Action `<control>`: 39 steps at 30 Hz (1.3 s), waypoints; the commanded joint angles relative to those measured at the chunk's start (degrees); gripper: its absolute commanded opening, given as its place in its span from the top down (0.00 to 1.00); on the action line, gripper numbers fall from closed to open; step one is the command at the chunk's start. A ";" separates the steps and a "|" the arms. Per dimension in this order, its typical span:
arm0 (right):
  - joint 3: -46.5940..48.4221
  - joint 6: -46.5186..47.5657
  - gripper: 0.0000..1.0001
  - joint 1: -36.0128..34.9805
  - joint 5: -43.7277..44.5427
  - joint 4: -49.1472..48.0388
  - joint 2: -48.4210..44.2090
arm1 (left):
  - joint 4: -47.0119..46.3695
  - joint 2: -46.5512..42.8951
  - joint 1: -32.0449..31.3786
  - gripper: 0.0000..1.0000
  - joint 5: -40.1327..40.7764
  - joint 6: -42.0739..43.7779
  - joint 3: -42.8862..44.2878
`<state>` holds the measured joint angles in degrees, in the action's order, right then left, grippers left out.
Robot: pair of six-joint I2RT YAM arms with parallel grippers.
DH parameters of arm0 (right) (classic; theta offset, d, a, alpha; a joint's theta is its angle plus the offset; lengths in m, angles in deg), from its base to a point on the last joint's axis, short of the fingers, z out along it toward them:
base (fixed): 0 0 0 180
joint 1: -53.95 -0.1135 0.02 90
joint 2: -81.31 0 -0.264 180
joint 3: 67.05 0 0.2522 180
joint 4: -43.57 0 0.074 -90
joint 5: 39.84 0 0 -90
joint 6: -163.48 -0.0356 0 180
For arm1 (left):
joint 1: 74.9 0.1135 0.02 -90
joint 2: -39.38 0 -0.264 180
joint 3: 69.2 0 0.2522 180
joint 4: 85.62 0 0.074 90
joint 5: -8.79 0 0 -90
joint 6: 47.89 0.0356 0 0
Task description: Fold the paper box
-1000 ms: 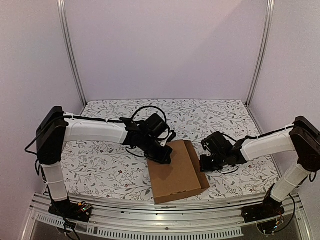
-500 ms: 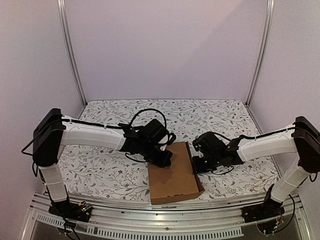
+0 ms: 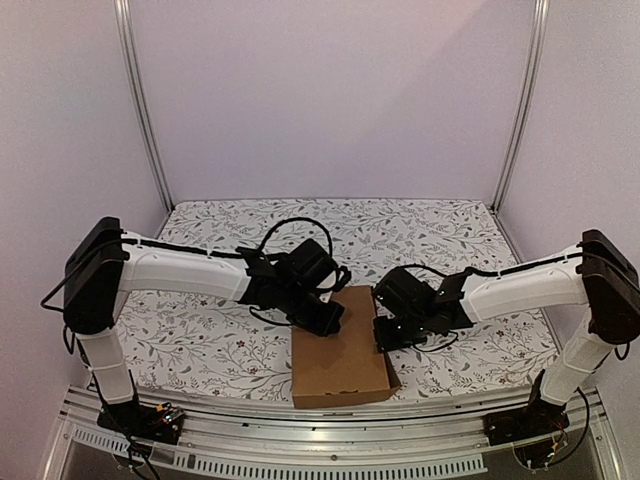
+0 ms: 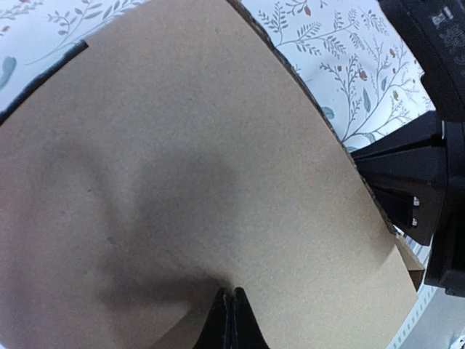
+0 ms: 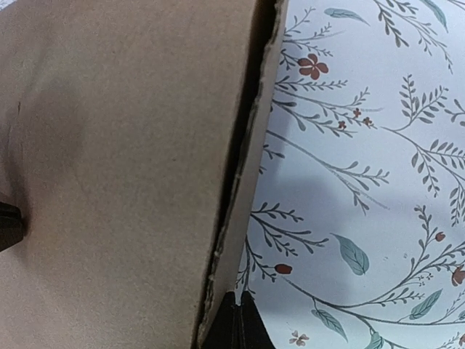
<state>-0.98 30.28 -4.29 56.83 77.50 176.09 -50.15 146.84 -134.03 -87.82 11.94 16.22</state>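
Note:
The paper box (image 3: 342, 350) is a flat brown cardboard mailer lying closed near the table's front edge. My left gripper (image 3: 328, 318) is shut with nothing in it, its tips pressing down on the lid (image 4: 182, 167) near the middle. My right gripper (image 3: 384, 334) is also shut and empty, its tips set against the box's right side wall (image 5: 254, 189). In the right wrist view a dark gap (image 5: 243, 145) runs between the lid's edge and that side flap. The left gripper (image 4: 229, 294) shows with its tips together on the cardboard, and so does the right gripper (image 5: 237, 297).
The table wears a white cloth with a leaf and flower print (image 3: 220, 340). A metal rail (image 3: 330, 420) runs along the near edge just below the box. Upright metal posts (image 3: 140, 100) stand at the back corners before plain walls.
The right gripper has moved left against the box's right side, and the side flap that stuck out now sits closer to the box. The box has slid slightly left. The left gripper has stayed on the lid.

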 commanded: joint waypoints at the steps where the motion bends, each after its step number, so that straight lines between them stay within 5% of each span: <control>1: 1.44 0.18 1.00 -2.82 -2.96 -7.02 -0.96 | 2.79 1.87 -2.31 1.00 -0.69 0.54 -2.84; 14: -9.59 2.00 1.00 -1.34 2.50 1.83 -15.51 | 12.77 -14.42 1.10 0.97 3.54 1.06 -2.09; 22: -14.23 -2.62 1.00 -6.34 4.44 3.97 -21.97 | 18.99 -23.64 1.38 0.99 5.58 -4.06 -11.71; 30: -15.88 -9.42 1.00 -13.48 6.26 1.16 -18.76 | 13.06 -23.84 0.18 1.00 -1.94 -11.50 -23.65; 39: -13.28 -15.11 1.00 -19.92 8.20 0.51 -11.93 | 8.66 -20.58 -4.76 1.00 -6.26 -14.15 -25.82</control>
<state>-15.75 19.15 -21.97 62.58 78.68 161.71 -38.83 125.27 -136.33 -91.42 -0.17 -8.72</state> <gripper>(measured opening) 0.002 0.004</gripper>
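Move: My left fingertips are shut on the lid of the box. The box's near left corner lies about 15 cm back and 9 cm left of them, some 3 cm lower; the middle of the right wall is about 3 cm back and 10 cm right. My right fingertips stand at that right wall's outer face, its middle about level and 1 cm to the left; the near right corner lies about 9 cm back and 2 cm right. My left hand comes off the lid, rises about 9 cm and swings left over the box's edge, then sinks and draws back beside the left wall, tilting some 20 degrees and easing right towards it at the end. My right hand lifts clear of the right wall, moves out to the right, then travels back about 10 cm to the near right corner and lowers again. Both grippers stay shut. ##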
